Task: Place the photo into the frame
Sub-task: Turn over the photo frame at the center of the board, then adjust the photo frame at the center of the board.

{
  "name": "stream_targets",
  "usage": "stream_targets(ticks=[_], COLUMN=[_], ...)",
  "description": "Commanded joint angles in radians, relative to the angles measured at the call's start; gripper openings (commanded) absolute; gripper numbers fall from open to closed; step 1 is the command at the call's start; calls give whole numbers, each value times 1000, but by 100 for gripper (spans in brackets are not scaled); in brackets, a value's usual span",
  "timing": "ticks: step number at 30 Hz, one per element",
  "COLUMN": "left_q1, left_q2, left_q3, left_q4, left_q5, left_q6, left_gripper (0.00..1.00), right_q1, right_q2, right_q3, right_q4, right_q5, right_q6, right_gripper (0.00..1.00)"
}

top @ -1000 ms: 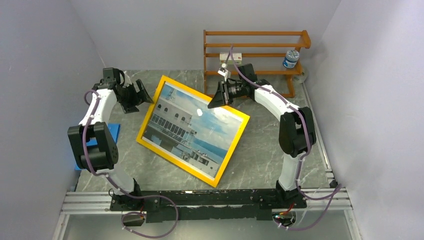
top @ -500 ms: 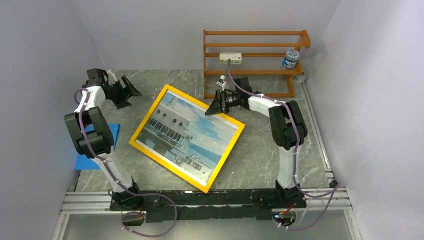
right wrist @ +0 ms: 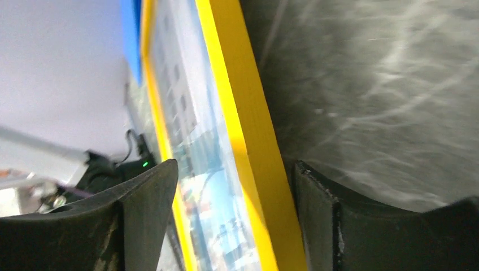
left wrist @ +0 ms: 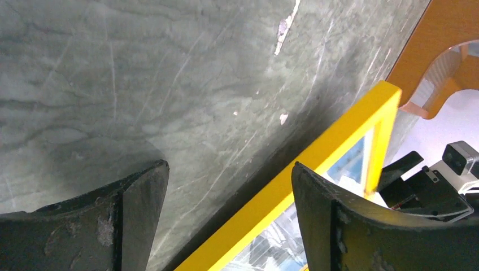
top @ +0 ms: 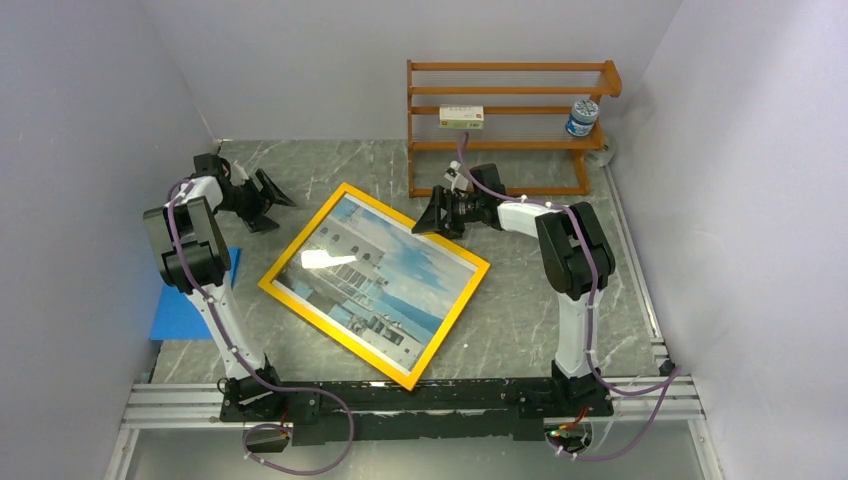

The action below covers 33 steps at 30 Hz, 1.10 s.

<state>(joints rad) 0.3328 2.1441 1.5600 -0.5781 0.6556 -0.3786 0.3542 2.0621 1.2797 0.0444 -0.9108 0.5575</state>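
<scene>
The yellow frame [top: 300, 252] lies face up on the grey table, turned at an angle, with the photo [top: 375, 275] of a white building under blue sky inside it. My right gripper [top: 432, 215] is low at the frame's far right edge. In the right wrist view its jaws [right wrist: 234, 164] stand open, with the yellow bar [right wrist: 243, 113] and a strip of photo [right wrist: 186, 113] between them. My left gripper [top: 268, 195] hovers open left of the far corner. The frame's edge [left wrist: 339, 135] runs past its fingertips [left wrist: 229, 169], and nothing is held.
An orange-brown shelf rack [top: 510, 90] stands at the back, just behind the right gripper, with a small box [top: 461, 116] and a bottle [top: 581, 117] on it. A blue sheet [top: 190, 305] lies at the left edge under the left arm. Walls close in on three sides.
The frame with the photo has come down and towards the near left onto the table. The right gripper's jaws have spread apart from its edge. The left gripper stayed open, shifting a little.
</scene>
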Motion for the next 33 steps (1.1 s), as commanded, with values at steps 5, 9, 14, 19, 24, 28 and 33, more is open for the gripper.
stream_targets(ticks=[5,9,14,19,24,28,33], left_q1=[-1,0,-1,-4,-6,-29,-61], left_q2=[9,10,22,15,26,33,37], left_q3=[0,-14,-22,-69,-85,-97,-120], left_q4=[16,29,24,3,-30,-57,-79], left_q5=[-44,-42,-27,-120,-115,-128,-156], left_q6=[-1,-14,-18,-82,-132,-137,-116], left_gripper=[84,83,83,83,82,82,81], right_q1=[-9,-9,-9,-10,-9,-15,-15], right_q2=[-40,-105,-273,-451,-573,-634,-628], right_q3=[110,95,12,-131,-276,-435,-516], right_q4=[-189,-224,-317,-521,-641,-541,-383], right_q5=[413,565,779,964,938,775,630], right_q6=[-83,-83,-5,148,236,219,219], right_gripper=[83,85,86,91,95,99,99])
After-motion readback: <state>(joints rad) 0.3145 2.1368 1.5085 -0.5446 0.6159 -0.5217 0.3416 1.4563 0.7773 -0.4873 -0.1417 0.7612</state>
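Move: The photo frame lies face up with its far edge still a few centimetres raised, and that edge runs between the right hand's parted fingers. The frame's middle is about 13 cm left of this hand, 12 cm back and 4 below. The frame's right corner is some 9 cm back and 13 to the right. The rack's low rail is about 9 cm ahead and 15 right. From the left hand, the frame's middle is roughly 22 cm right and 15 back. The right fingers come free of the raised far edge, opening from about three-quarters to full, as the hand eases forward and down to the right. It then rises about 7 cm and swings right and back past the edge, then sinks towards the frame's right corner, ending some 20 cm from its start. On the way the wrist rolls and turns clockwise, each some 35 degrees, until the fingers point mostly down. ##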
